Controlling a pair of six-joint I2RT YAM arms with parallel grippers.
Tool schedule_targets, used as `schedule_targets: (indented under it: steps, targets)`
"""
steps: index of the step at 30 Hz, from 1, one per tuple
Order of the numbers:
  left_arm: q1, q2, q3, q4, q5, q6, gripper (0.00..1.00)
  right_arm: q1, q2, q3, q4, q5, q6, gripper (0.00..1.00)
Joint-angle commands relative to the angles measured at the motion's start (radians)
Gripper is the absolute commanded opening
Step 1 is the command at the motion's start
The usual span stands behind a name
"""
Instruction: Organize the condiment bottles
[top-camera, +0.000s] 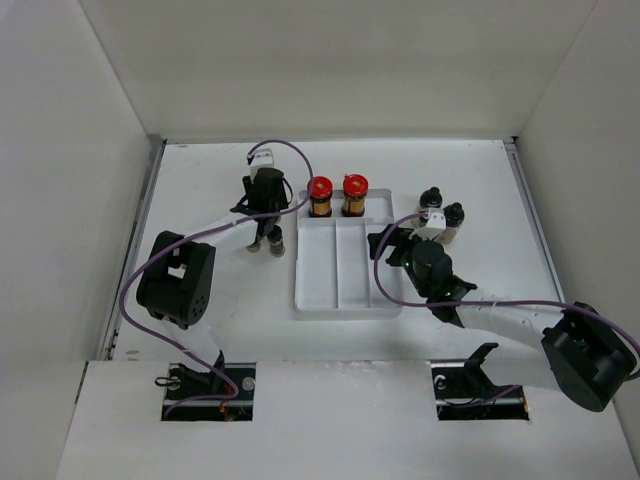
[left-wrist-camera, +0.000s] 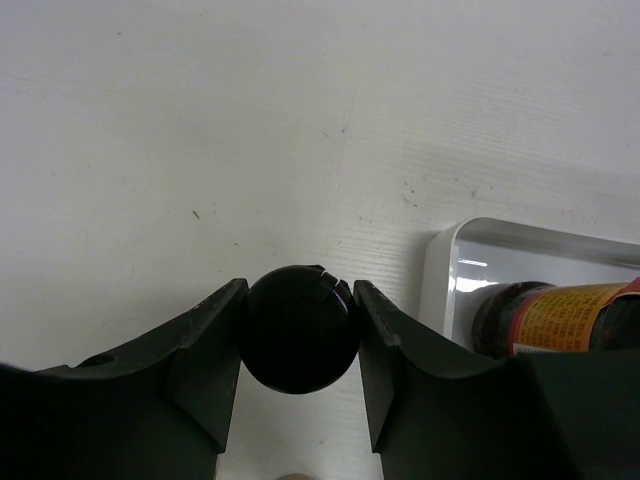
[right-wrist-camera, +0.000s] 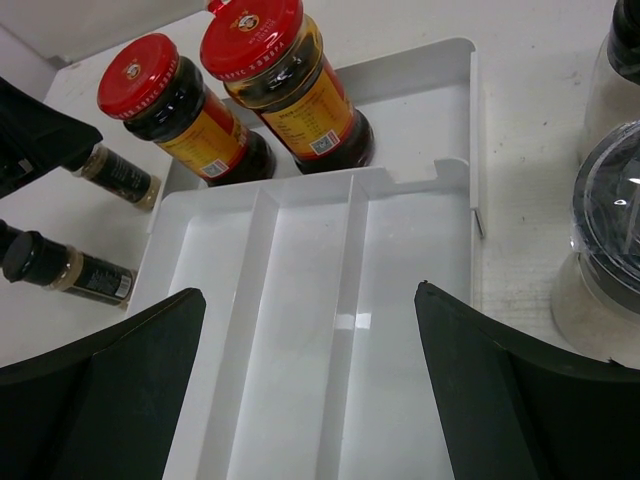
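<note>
My left gripper (top-camera: 266, 232) stands left of the white tray (top-camera: 345, 290), shut on the round black cap of a small dark jar (left-wrist-camera: 300, 335). The left wrist view shows both fingers pressed against that cap. Two more small dark jars stand in front of the held one. Two amber jars with red lids (top-camera: 320, 196) (top-camera: 354, 194) stand in the tray's far section. My right gripper (right-wrist-camera: 310, 292) hangs open over the tray's long compartments (right-wrist-camera: 300, 330), holding nothing. Two beige-filled black-capped jars (top-camera: 430, 198) (top-camera: 453, 215) stand right of the tray.
The tray's long compartments hold nothing. White walls close the table in on the left, back and right. In the right wrist view, the beige jars (right-wrist-camera: 605, 260) stand close to my right finger, just past the tray's right rim.
</note>
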Motion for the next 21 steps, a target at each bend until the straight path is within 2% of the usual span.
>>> schedule_targets:
  steps: [1,10,17,21]
  targets:
    - [-0.008,-0.060,0.035,0.065,-0.019,0.015,0.31,0.002,0.008,0.042,0.062,-0.007,-0.007,0.93]
    - [-0.089,-0.238,0.001,0.091,-0.078,0.062,0.31,0.002,0.008,0.043,0.062,-0.012,-0.007,0.93]
    - [-0.186,-0.393,-0.126,0.073,-0.096,0.053,0.31,0.002,-0.003,0.039,0.062,-0.012,-0.006,0.93]
    - [-0.272,-0.430,-0.180,0.048,-0.084,0.012,0.31,0.002,0.000,0.039,0.062,-0.012,-0.006,0.93]
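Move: The left gripper already holds a small bottle by its black cap. The tray's left narrow compartment lies about 10 cm back, 9 cm to the right and 8 cm below. The left red-lidded jar stands some 10 cm right and 1 cm farther out. One small bottle is 8 cm straight back, another 7 cm back and 5 cm left. From the right hand the compartment's middle is about 4 cm ahead, 14 cm left and 11 cm below. Keep the left gripper shut on the bottle's cap and lift it briskly off the table, about 12 cm straight up at first. As it climbs, swing it back some 7 cm and right about 6 cm towards the tray's narrow compartments. Let the fingertips tip up roughly 15 degrees on the way, with a slight clockwise turn. ##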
